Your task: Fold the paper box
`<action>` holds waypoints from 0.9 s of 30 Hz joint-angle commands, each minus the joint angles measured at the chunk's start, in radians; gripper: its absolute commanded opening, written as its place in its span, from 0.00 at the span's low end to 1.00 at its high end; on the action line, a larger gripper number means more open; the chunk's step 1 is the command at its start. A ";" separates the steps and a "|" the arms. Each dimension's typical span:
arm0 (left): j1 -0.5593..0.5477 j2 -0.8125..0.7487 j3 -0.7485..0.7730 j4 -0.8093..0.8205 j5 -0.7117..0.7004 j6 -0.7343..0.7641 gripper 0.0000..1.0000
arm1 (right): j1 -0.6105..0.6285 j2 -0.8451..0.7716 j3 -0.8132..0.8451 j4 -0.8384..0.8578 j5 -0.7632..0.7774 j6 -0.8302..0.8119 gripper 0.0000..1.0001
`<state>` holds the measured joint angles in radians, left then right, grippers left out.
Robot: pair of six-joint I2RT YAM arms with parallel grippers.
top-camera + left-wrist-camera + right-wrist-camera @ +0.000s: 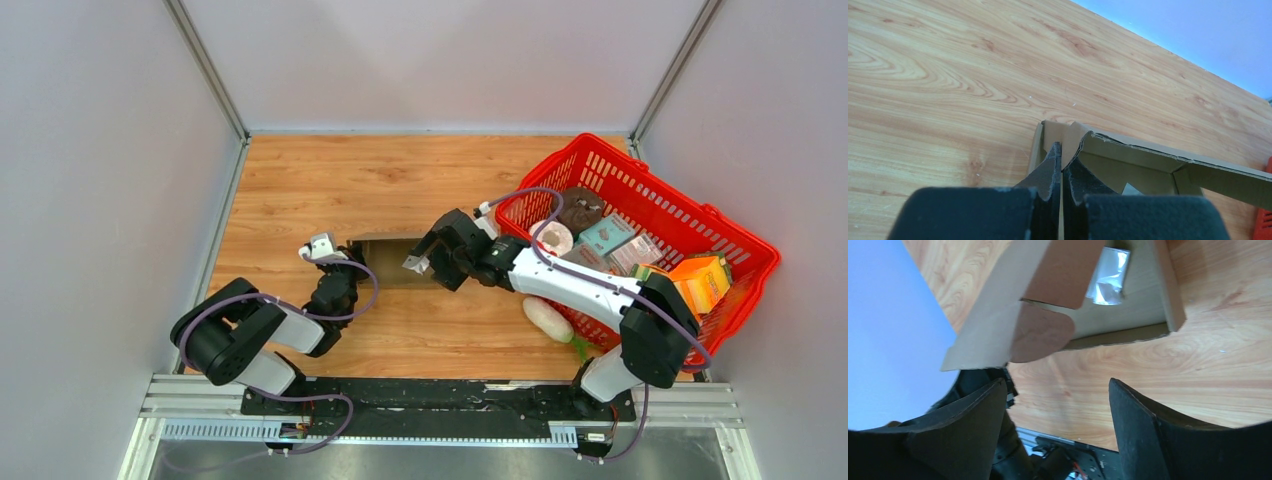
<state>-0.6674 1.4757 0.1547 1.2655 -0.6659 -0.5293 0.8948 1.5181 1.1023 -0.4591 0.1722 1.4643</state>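
The paper box [392, 250] is a shallow brown cardboard tray on the wooden table, between my two grippers. Its lid flap [993, 320] stands raised. My left gripper [350, 264] is at the box's left end. In the left wrist view it [1062, 150] is shut on the raised lid's small end flap, with the box's inside [1148, 165] just beyond. My right gripper [420, 262] hovers at the box's right end. Its jaws [1057, 385] are open with nothing between them, and the box lies past the fingertips. A small white packet [1108, 275] lies inside the box.
A red plastic basket [650, 195] full of groceries stands at the right, tilted against the wall. A white oblong item [548, 318] lies on the table by the right arm. Grey walls close in the table on three sides.
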 commanded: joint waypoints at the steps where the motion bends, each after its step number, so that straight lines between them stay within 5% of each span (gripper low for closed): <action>1: -0.009 -0.023 -0.015 -0.008 -0.008 0.000 0.00 | -0.004 -0.024 0.057 0.060 0.029 0.087 0.77; 17: -0.012 -0.029 -0.023 -0.005 -0.017 0.002 0.00 | 0.000 0.106 0.248 -0.099 0.161 0.096 0.74; 27: -0.015 -0.057 -0.035 -0.006 -0.020 -0.018 0.03 | -0.005 0.129 0.179 -0.030 0.176 0.106 0.36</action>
<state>-0.6750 1.4471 0.1410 1.2480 -0.6823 -0.5301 0.8940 1.6562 1.3186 -0.5240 0.2985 1.5448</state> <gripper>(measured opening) 0.014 0.421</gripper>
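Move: The right hand, wide open, has the right end of the raised lid's front lip about 5 cm ahead, 3 cm to its left and roughly level or slightly higher. The box tray's middle lies some 3 cm ahead, 7 cm left and 12 cm below it; the silver packet is about 4 cm ahead, 3 cm left and 12 cm below. From the left hand, which holds the lip's other end, that right end is about 15 cm right, 2 cm ahead and 3 cm higher. Up and forward first, drifting a little left, the right hand climbs about 5 cm beside the lid, then sinks some 3 cm so its fingers come down around the right end of the lip, closing from wide open to under half. The left hand stays in place and keeps its pinch on the lip's left end. ##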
